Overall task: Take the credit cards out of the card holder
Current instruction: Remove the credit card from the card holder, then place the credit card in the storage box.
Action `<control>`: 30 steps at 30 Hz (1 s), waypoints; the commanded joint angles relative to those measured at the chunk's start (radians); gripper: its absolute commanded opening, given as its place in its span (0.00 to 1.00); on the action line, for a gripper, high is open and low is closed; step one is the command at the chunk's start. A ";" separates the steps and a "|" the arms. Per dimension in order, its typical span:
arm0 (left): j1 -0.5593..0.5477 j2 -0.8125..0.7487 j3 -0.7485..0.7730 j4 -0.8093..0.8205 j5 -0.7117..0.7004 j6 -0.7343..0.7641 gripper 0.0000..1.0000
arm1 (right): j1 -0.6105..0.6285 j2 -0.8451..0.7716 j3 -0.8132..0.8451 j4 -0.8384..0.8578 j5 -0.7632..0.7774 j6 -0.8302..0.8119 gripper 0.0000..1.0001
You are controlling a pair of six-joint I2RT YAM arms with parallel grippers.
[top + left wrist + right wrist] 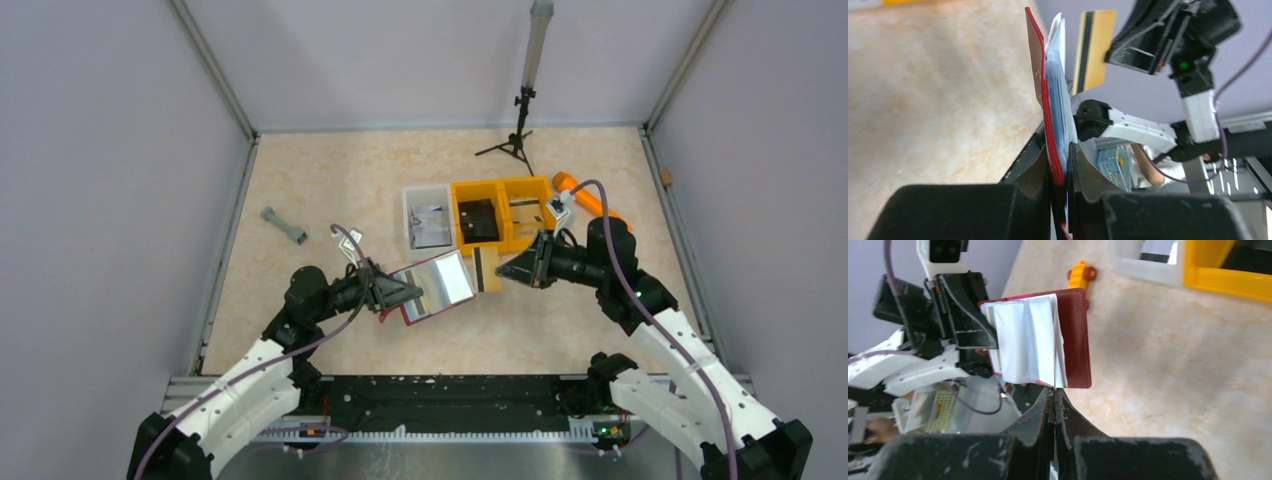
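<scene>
My left gripper [408, 293] [1066, 165] is shut on the near edge of the card holder [435, 290] [1035, 55] [1075, 335] and holds it above the table. The holder is dark red, folded open, its pale inner pockets facing the right arm. My right gripper [503, 268] [1054, 395] is shut on one of the credit cards [487, 268] [1094, 50], tan with a dark stripe. That card sits just beyond the holder's right edge. In the right wrist view it shows only edge-on, as a thin line rising from the jaws. Another card is visible in the pockets.
Two orange bins [500, 212] and a clear box [428, 215] stand behind the grippers, with a small tripod [518, 135] further back. A grey dumbbell-shaped piece [284, 226] lies at the left. A red-and-yellow toy block [1080, 272] sits on the table beyond the holder.
</scene>
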 commanded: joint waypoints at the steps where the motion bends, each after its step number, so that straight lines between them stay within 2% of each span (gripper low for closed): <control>1: 0.028 -0.029 0.065 -0.264 -0.066 0.114 0.00 | -0.009 0.004 0.047 -0.057 0.203 -0.052 0.00; 4: 0.037 -0.022 0.079 -0.337 -0.117 0.149 0.00 | -0.015 0.020 0.029 0.019 0.310 0.008 0.00; 9: 0.043 -0.033 0.078 -0.370 -0.144 0.169 0.01 | -0.026 0.046 -0.035 0.212 0.611 0.151 0.00; 13: 0.045 -0.047 0.072 -0.359 -0.146 0.168 0.02 | -0.027 0.062 -0.153 0.435 0.938 0.399 0.00; 17: 0.046 -0.032 0.070 -0.358 -0.139 0.173 0.04 | -0.027 0.172 -0.199 0.555 1.142 0.659 0.00; 21: 0.046 0.009 0.064 -0.347 -0.118 0.178 0.04 | -0.026 0.354 -0.151 0.632 1.200 0.748 0.00; 26: 0.046 0.089 0.074 -0.366 -0.097 0.217 0.05 | -0.027 0.506 -0.117 0.748 1.240 0.809 0.00; 30: 0.047 0.184 0.146 -0.507 -0.121 0.299 0.07 | -0.028 0.623 -0.075 0.818 1.245 0.832 0.00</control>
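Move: My right hand already holds the drawn credit card; the right yellow bin it goes to lies about 21 cm ahead, 12 cm to the right and 18 cm down. The middle yellow bin is roughly 20 cm straight ahead, the white bin some 19 cm ahead and 13 cm left. My left hand, gripping the card holder, has bare table about 20 cm straight below; from it the right yellow bin is roughly 25 cm ahead and 29 cm right. Keeping the card pinched, I swing my right hand forward some 20 cm and about 11 cm right, away from the card holder, sinking about 10 cm towards the right yellow bin, mostly in the second half, while turning the wrist nearly 80 degrees clockwise. My left hand keeps its grip on the card holder and lowers it about 10 cm towards the table, fingers tipping downward. ##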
